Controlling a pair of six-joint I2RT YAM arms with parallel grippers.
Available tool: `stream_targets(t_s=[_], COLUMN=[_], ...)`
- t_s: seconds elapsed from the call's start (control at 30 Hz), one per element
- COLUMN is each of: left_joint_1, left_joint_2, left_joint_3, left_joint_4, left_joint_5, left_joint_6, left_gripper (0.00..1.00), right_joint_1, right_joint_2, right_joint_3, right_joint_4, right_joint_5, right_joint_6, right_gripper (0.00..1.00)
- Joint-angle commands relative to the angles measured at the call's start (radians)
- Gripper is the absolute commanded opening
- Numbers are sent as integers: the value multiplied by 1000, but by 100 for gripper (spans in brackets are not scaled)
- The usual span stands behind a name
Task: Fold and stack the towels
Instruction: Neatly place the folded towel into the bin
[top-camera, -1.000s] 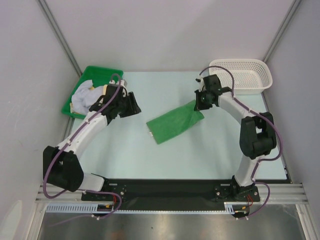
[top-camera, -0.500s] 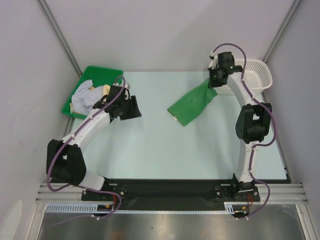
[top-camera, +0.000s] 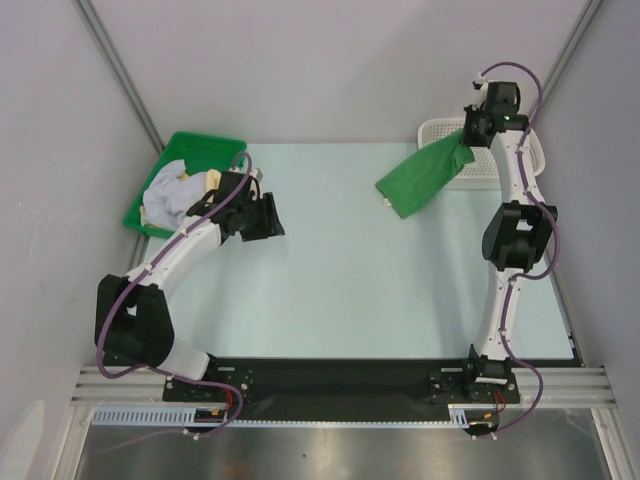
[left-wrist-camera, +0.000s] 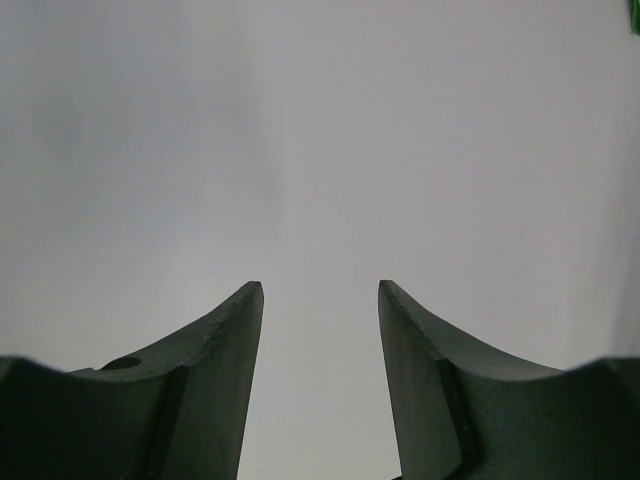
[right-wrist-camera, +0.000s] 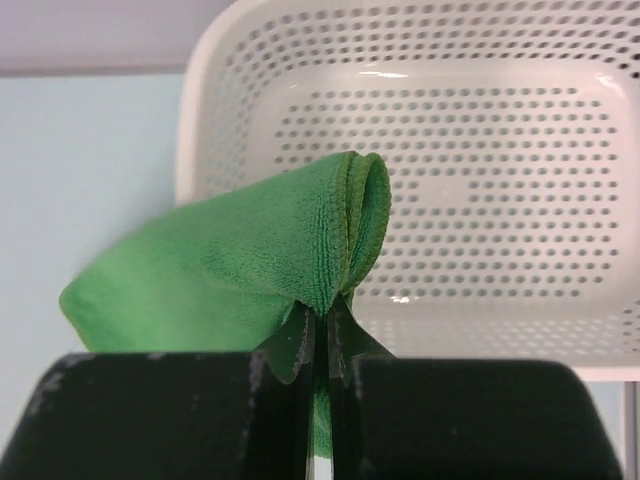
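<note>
A folded green towel (top-camera: 425, 176) hangs in the air by one corner, pinched in my right gripper (top-camera: 470, 135), which is shut on it at the near left rim of the white mesh basket (top-camera: 535, 150). The right wrist view shows the green towel (right-wrist-camera: 240, 265) bunched above the closed right gripper (right-wrist-camera: 322, 310), with the basket (right-wrist-camera: 470, 180) just behind and nothing lying in it. A pale lavender towel (top-camera: 170, 195) and a yellow one (top-camera: 213, 178) lie crumpled in the green tray (top-camera: 200, 145). My left gripper (top-camera: 272, 218) hovers open beside that tray, holding nothing; its wrist view shows the left gripper (left-wrist-camera: 320, 295) against bare surface.
The grey enclosure walls stand close on both sides, with slanted metal posts (top-camera: 120, 75) in the back corners. The pale table top (top-camera: 330, 280) lies between the arms. The right arm (top-camera: 515, 240) stretches upright along the table's right edge.
My right gripper has carried the green towel up off the table's middle and back to the right, as far as the basket's rim. The left arm has barely shifted.
</note>
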Motion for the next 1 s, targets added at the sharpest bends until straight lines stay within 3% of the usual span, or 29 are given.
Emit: stream_targets(t_s=[0.0,0.33,0.97], left_joint_1=[8,8,6], left_joint_2=[-7,-10,-8], left_joint_3=[31,25,18], left_joint_4=[14,34,86], left_joint_5=[33,104,187], left_joint_6=[25,28,14], left_gripper=[55,54,54], right_joint_1=[-67,-182,-234], right_joint_2=[44,124,320], right_joint_3=[82,110,203], right_joint_4=[62,250,454], right_joint_5=[18,-9,32], right_joint_6=[-8,64,119], right_gripper=[0,0,0])
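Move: The folded green towel already hangs from the right hand, its loose end about 21 cm to the left, some 8 cm back and 13 cm lower. The white bin it is going to has its middle roughly 9 cm ahead, 8 cm to the right and 14 cm below that hand. From the empty left hand, the white bin's middle lies some 65 cm to the right, 36 cm ahead and about 8 cm lower. The green towel is drawn over the white bin, trailing from the right hand, whose shut fingers keep their pinch on its end. The hand sweeps about 15 cm right, past the bin's middle towards its right end, then also forward and down, some 7 and 6 cm. It turns about 15 degrees clockwise while its fingertips tip up; the left hand drifts a couple of centimetres right. ##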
